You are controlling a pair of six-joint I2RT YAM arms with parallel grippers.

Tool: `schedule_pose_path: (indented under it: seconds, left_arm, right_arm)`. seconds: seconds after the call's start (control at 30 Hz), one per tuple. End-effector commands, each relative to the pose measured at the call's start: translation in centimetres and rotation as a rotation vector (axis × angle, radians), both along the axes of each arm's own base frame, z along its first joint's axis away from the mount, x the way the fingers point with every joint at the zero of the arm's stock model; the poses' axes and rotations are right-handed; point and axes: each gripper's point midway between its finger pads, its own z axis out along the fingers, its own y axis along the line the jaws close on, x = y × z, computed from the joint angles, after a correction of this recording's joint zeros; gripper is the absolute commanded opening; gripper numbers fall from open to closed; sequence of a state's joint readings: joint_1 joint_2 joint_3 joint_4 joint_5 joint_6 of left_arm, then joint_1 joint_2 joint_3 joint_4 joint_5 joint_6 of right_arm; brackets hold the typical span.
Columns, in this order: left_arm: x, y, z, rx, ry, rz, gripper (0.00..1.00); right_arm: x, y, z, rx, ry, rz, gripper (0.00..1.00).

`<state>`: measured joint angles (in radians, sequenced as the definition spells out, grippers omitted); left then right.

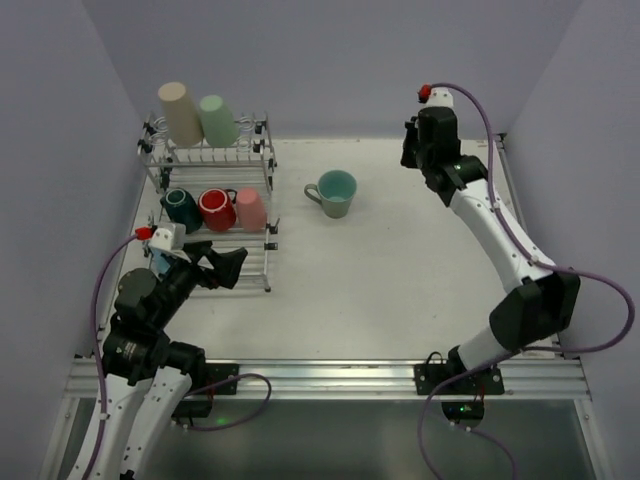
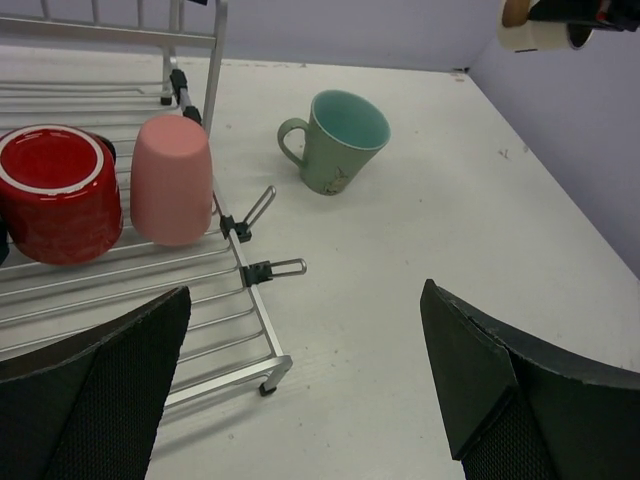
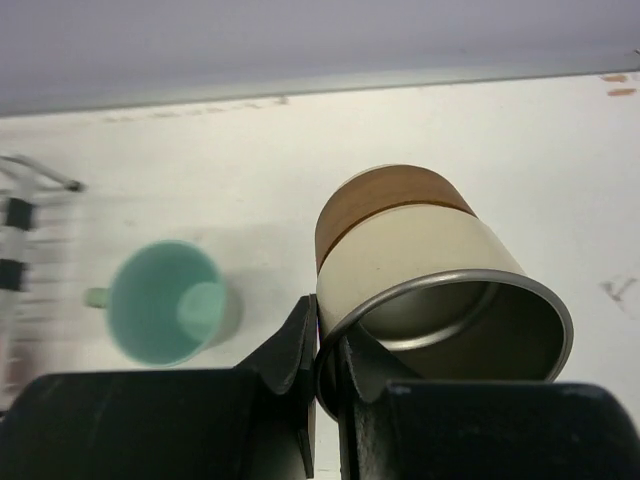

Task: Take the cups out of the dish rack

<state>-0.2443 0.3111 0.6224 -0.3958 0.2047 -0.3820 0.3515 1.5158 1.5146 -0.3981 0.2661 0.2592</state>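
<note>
The dish rack [image 1: 266, 160] stands at the left, with a beige cup [image 1: 180, 113] and a mint green cup [image 1: 216, 120] upside down on its raised tier. A dark green mug [image 1: 182, 205], a red mug [image 1: 216, 208] and a pink cup [image 1: 250, 208] lie on the lower tier. My left gripper [image 1: 222, 262] hangs open and empty over the rack's near right corner [image 2: 268, 328]. At the far right, my right gripper [image 3: 322, 330] is shut on the metal rim of a cream and brown cup [image 3: 430, 250]. A teal-lined mug [image 1: 335, 192] stands upright on the table.
The white table [image 1: 400, 270] is walled by lilac panels on three sides. Wire hooks [image 2: 275, 267] stick out from the rack's right edge toward the mug. A bit of light blue [image 1: 158, 262] shows under my left arm. A metal rail [image 1: 330, 375] runs along the near edge.
</note>
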Motion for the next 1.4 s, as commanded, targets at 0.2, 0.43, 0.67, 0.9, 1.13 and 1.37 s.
schedule_pose_path:
  seconds: [0.2, 0.43, 0.67, 0.9, 1.13, 1.37]
  left_arm:
    - [0.1, -0.6, -1.0, 0.039, 0.014, -0.046, 1.00]
    - [0.2, -0.6, -1.1, 0.039, 0.014, -0.044, 1.00]
    - [0.4, -0.4, -1.3, 0.039, 0.025, -0.030, 1.00]
    - [1.4, 1.3, -2.0, 0.040, 0.069, 0.075, 1.00]
    - [2.8, 2.8, -2.3, 0.038, 0.097, 0.178, 1.00]
    - [4.6, 6.1, -1.8, 0.051, 0.151, 0.395, 1.00]
  right_arm:
    - [2.7, -0.4, -12.3, -0.256, 0.420, 0.134, 0.00]
    - [2.9, 2.5, -17.1, -0.165, 0.529, 0.227, 0.00]
    - [2.4, 4.0, -20.6, -0.180, 0.601, 0.253, 0.02]
    - [2.2, 4.1, -21.5, -0.195, 0.603, 0.231, 0.08]
    - [2.5, 4.8, -17.4, -0.138, 0.508, 0.248, 0.39]
    - [0.3, 5.3, -11.8, -0.053, 0.381, 0.284, 0.73]
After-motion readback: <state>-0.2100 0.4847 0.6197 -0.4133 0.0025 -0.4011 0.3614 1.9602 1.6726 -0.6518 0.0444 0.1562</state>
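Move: The right hand holds the cream cup. Its spot is bare table roughly 26 cm below, 3 cm ahead and 1 cm to the left; the mint mug stands about 4 cm ahead and 15 cm left of that hand, 25 cm lower. From the empty left hand, the pink cup is some 21 cm ahead, 3 cm right, 14 cm below; the red mug is level with it and 9 cm farther left. Right hand lowers the cream cup some 23 cm beside the mint mug, opens, rises; left hand nears rack. ##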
